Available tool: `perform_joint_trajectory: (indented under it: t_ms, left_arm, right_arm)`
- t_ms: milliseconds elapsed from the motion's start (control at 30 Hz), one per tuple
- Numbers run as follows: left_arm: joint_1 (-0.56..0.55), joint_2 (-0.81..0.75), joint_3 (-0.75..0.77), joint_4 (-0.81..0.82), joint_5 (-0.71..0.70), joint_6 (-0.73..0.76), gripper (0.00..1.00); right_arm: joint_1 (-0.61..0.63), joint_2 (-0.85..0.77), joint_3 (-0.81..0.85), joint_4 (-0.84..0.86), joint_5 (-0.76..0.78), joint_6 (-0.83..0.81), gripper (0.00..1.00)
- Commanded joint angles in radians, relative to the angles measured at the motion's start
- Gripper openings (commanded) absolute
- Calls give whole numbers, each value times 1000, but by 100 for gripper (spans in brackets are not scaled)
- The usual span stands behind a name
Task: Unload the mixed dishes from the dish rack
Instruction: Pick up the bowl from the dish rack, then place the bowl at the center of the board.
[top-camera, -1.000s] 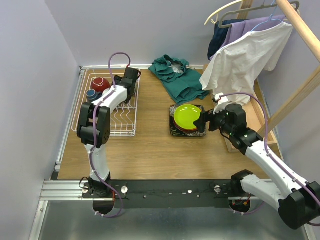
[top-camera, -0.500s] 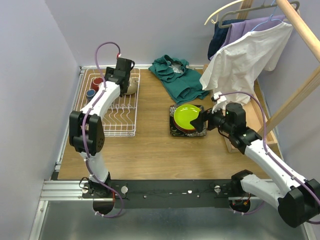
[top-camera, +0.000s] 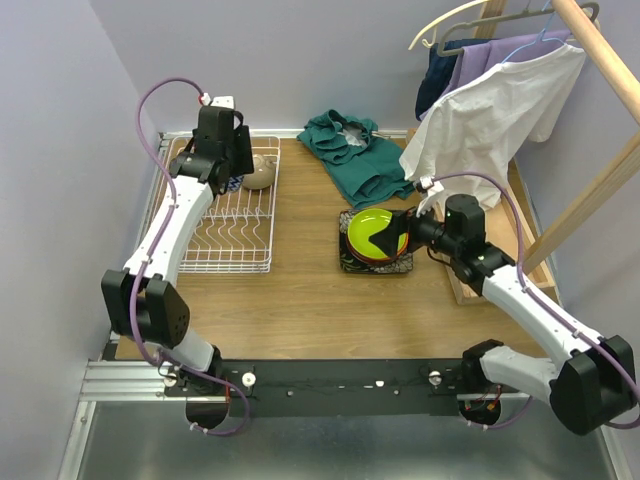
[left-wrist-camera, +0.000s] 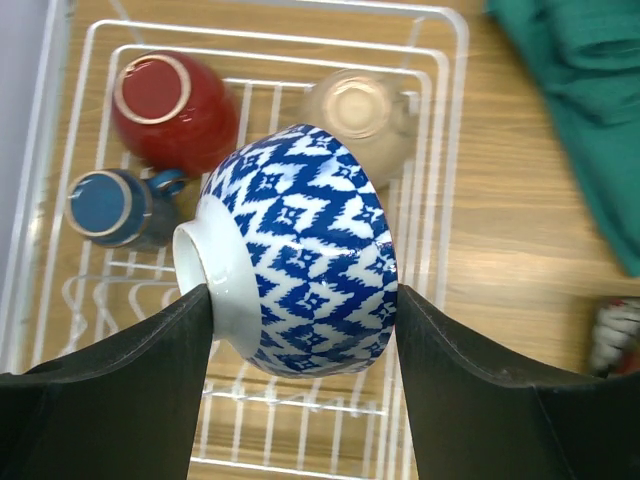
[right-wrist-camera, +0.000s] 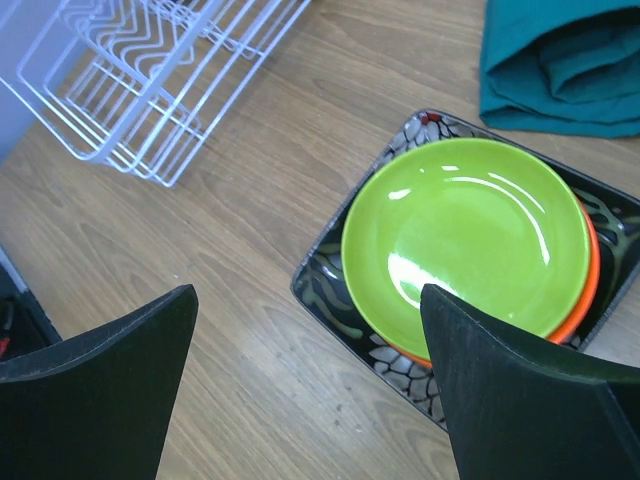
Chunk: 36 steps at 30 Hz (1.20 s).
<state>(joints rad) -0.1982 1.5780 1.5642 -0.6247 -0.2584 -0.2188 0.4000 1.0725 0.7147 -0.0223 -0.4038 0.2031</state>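
Observation:
My left gripper is shut on the blue-white bowl, gripped on its side between both fingers and held up above the white wire dish rack. In the rack below lie a red cup, a dark-blue mug and a beige bowl, all upside down. From above, the left gripper hangs over the rack's back end beside the beige bowl. My right gripper is open over the lime-green plate, which is stacked on an orange plate and the black square floral plate.
A crumpled green cloth lies at the back centre. A white T-shirt and darker clothes hang from a wooden rail at the right. The wall runs close along the rack's left side.
The left arm has risen out of the rack toward the back left, carrying the blue-white bowl. The right gripper has shifted slightly further over the plate stack and stays open.

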Motion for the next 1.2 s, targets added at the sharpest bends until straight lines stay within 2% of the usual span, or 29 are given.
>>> perform_joint_trajectory:
  t_ms: [0,367,600,733,900,1033,1167]
  left_arm:
    - [3,-113,-61,78,194,-128,43]
    - [-1,-246,-292,335,582,-353,42]
    - [-38,-315,-470,526,708,-499,42]
    - [-70,-334,-541,653,738,-570,42]
    - [-167,-328,-595,730,755,-613,42]
    - [-224,-316,-641,856,768,-683,42]
    - [-267,-300,-665,939,775,-743,42]
  right_arm:
    - [5,38,55,88,-67,59,100]
    - [5,147,100,200,-102,211,100]
    - [5,205,117,263,-102,309,100]
    - [5,248,137,280,-96,366,100]
    - [5,296,137,334,-93,440,100]
    - [7,322,126,380,-105,486,100]
    - [5,343,105,433,-122,528,94]
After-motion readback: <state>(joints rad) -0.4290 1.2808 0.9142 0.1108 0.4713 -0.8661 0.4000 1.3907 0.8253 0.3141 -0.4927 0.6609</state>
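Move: The patterned bowl is already in the left fingers. The right gripper, its goal, lies about 31 cm to the left hand's right, 17 cm back and some 5 cm lower; the green plate sits about 32 cm right, 10 cm back and 19 cm below, the beige pot 10 cm ahead, 5 cm right and 18 cm below. From the right hand, the bowl is some 31 cm left, 18 cm ahead and slightly higher, the green plate about 7 cm ahead and 13 cm below. Bring the left gripper, keeping its pinch on the bowl, about 21 cm right and 12 cm back, out from over the rack towards the right gripper; let it rise slightly, then settle level again, rolling its left side well down and turning some 30 degrees clockwise. Meet it with the open right gripper, easing forward-left and a little up while rolling its left side up. ##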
